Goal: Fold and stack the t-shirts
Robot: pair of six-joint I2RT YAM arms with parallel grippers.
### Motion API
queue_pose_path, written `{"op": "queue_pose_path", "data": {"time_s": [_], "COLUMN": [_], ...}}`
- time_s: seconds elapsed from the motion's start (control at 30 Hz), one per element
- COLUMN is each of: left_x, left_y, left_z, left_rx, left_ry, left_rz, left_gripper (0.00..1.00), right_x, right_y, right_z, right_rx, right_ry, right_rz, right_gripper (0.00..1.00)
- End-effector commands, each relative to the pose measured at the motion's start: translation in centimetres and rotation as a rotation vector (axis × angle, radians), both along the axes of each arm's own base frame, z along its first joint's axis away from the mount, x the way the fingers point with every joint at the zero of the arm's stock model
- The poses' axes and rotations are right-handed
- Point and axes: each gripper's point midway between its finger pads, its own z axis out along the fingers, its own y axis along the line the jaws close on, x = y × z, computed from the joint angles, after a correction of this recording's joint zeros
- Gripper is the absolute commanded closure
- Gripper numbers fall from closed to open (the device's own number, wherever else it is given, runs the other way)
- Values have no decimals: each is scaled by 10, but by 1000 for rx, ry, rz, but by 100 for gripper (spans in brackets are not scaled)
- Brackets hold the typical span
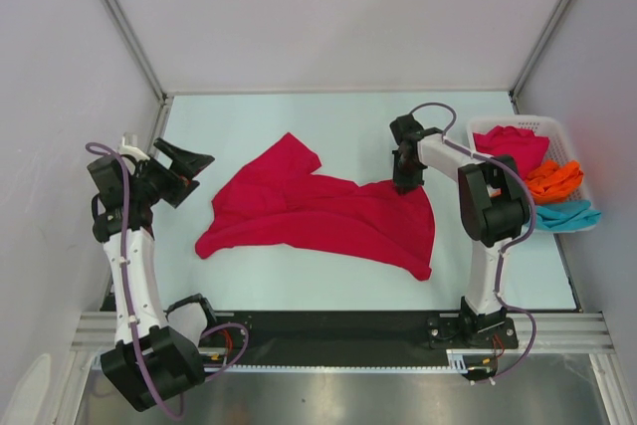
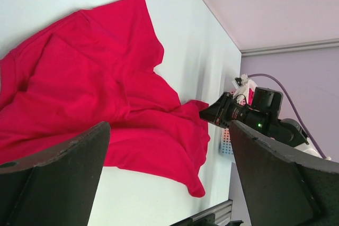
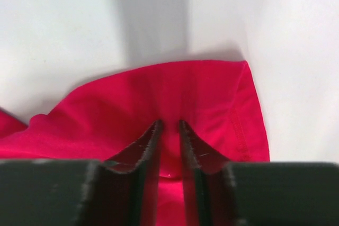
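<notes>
A crimson red t-shirt (image 1: 318, 211) lies spread and crumpled on the pale table; it also shows in the left wrist view (image 2: 95, 88). My right gripper (image 1: 406, 184) points down at the shirt's far right corner. In the right wrist view its jaws (image 3: 169, 125) are nearly closed, pinching a fold of the red cloth (image 3: 212, 93) near the hem. My left gripper (image 1: 194, 174) is open and empty, held above the table left of the shirt, apart from it (image 2: 167, 130). Another crimson shirt (image 1: 513, 146), an orange one (image 1: 552, 181) and a teal one (image 1: 567, 214) lie in the basket.
A white slatted basket (image 1: 557, 126) stands at the table's right edge, close behind the right arm. White walls enclose the table at the back and sides. A black rail (image 1: 328, 330) runs along the near edge.
</notes>
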Motion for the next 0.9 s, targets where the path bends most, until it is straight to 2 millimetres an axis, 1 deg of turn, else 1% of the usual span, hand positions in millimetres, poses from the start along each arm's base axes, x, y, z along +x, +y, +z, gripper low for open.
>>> {"op": "queue_pose_path", "data": {"time_s": [0.0, 0.13, 0.23, 0.27, 0.37, 0.5, 0.53, 0.6, 0.67, 0.87], "left_x": [1, 1, 1, 1, 0, 0, 0, 1, 1, 2], "left_y": [-2, -2, -2, -2, -2, -2, -2, -2, -1, 0], "left_z": [4, 2, 1, 0, -1, -3, -3, -4, -4, -4], "left_rx": [26, 26, 26, 23, 26, 26, 27, 26, 27, 31], "left_ry": [-36, -32, -31, -27, -27, -24, -23, -21, -21, -19], "left_rz": [-24, -25, -25, -26, -26, -25, -26, -26, -25, -24], "left_gripper": [1, 1, 0, 0, 0, 0, 0, 1, 0, 0], "right_x": [14, 18, 26, 32, 41, 57, 59, 64, 67, 81], "right_y": [5, 3, -1, -3, -10, -14, -18, -19, -22, -40], "right_z": [5, 12, 22, 28, 37, 51, 53, 57, 56, 53], "right_rx": [19, 1, -28, -44, -85, -100, -100, -93, -97, -131], "right_ry": [-34, -65, -96, -117, -138, -176, -181, -191, -190, -188], "right_rz": [21, 26, 26, 22, 19, 3, -8, -21, -31, -91], "right_gripper": [100, 100, 100, 100, 100, 100, 100, 100, 100, 100]}}
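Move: The right fingers straddle the red shirt's cloth at table level; its far-right corner lies about 2 cm ahead and 3 cm right of them. Its near-right corner is some 22 cm back and 1 cm right; the white basket stands about 30 cm right and 4 cm ahead. From the idle left hand, the far-right corner is about 11 cm ahead, 48 cm right and 24 cm below. Right fingers close, pinching the red shirt's far-right corner, then pull about 6 cm forward and 5 up. ##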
